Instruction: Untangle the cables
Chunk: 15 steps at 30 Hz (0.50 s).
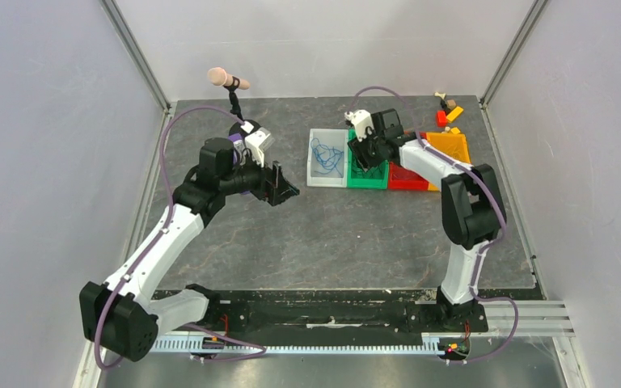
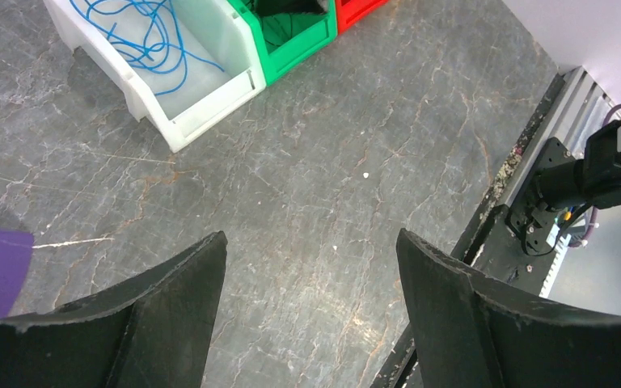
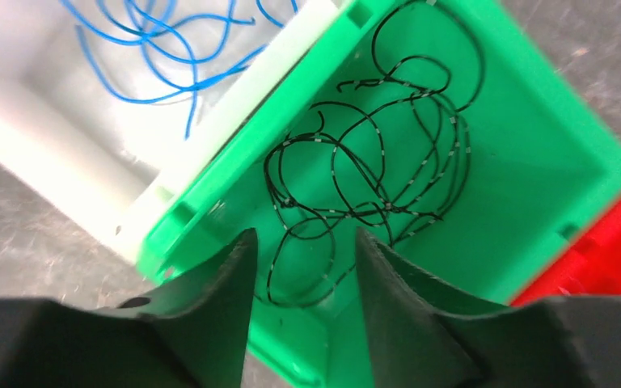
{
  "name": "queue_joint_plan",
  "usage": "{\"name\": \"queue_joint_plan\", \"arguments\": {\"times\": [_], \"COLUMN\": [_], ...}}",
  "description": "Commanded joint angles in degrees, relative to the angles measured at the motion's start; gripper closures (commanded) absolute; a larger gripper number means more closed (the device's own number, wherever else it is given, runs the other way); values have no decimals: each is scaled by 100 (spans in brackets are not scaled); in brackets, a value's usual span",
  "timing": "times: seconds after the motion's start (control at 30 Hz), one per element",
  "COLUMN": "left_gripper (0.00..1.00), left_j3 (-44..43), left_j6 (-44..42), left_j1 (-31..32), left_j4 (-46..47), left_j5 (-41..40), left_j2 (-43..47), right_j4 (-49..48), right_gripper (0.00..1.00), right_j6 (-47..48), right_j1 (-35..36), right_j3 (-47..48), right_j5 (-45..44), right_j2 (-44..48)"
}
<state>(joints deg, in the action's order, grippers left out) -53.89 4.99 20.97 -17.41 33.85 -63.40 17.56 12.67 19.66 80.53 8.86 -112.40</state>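
Observation:
A thin black cable (image 3: pixel 372 162) lies in loose loops on the floor of the green bin (image 3: pixel 534 162). My right gripper (image 3: pixel 306 234) hangs just above it, open, with nothing between its fingers. A blue cable (image 3: pixel 170 48) lies curled in the white bin (image 3: pixel 48 121) beside it. In the top view my right gripper (image 1: pixel 364 153) hovers over the green bin (image 1: pixel 368 179) and hides most of what is inside. My left gripper (image 2: pixel 311 238) is wide open over bare table, to the left of the white bin (image 1: pixel 327 158).
A red bin (image 1: pixel 408 176) and an orange bin (image 1: pixel 449 145) continue the row to the right of the green one. Small coloured blocks (image 1: pixel 447 113) lie at the back right corner. A pink-tipped stand (image 1: pixel 226 78) rises behind my left arm.

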Motion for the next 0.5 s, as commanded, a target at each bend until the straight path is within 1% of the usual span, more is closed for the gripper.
{"name": "queue_joint_plan", "arguments": {"times": [0.0,0.1,0.2,0.3,0.4,0.47], "left_gripper": [16,16,16,16,16,16], "left_j3": [-670,-1242,-1781,-2017,-2075,-2136], "left_j6": [-442,-744,-942,-912,-741,-752], "left_j1": [-50,-67,-118,-152,-150,-149], "left_j4": [-655,-1415,-2094,-2351,-2391,-2514], "left_j5": [30,-157,-239,-460,-857,-1006], "left_j2": [-301,-667,-1061,-1273,-1302,-1233], "right_j4": [517,1023,1343,1510,1616,1626], "right_gripper": [44,28,15,2,2,2], "right_j6": [-8,118,216,211,87,-42], "right_j1": [20,-4,-77,-224,-433,-669], "right_j3": [422,545,586,537,285,-74], "right_j5": [219,193,295,475,539,744], "right_j2": [817,1162,1602,2069,2535,2961]}}
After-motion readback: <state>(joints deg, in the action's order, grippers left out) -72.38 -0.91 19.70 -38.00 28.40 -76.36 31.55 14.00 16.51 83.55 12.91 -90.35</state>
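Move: Over the green bin at the start, the right hand has the bin's black cable about 3 cm ahead of it, level side to side and some 4 cm below. From that hand the white bin with the blue cable sits roughly 11 cm to the left and 4 cm ahead, while the red bin's centre is 11 cm to the right and 3 cm ahead. From the left hand, the black cable lies about 21 cm ahead, 21 cm to the right and 21 cm down. Rising out of the green bin, the right hand climbs about 16 cm away from the black cable, easing back and, late on, slightly right. Its half-open fingers spread to fully open with nothing between them, and tip up some 10 degrees. The left hand, empty and still open, shifts about 3 cm forward as its fingers tilt further down. ##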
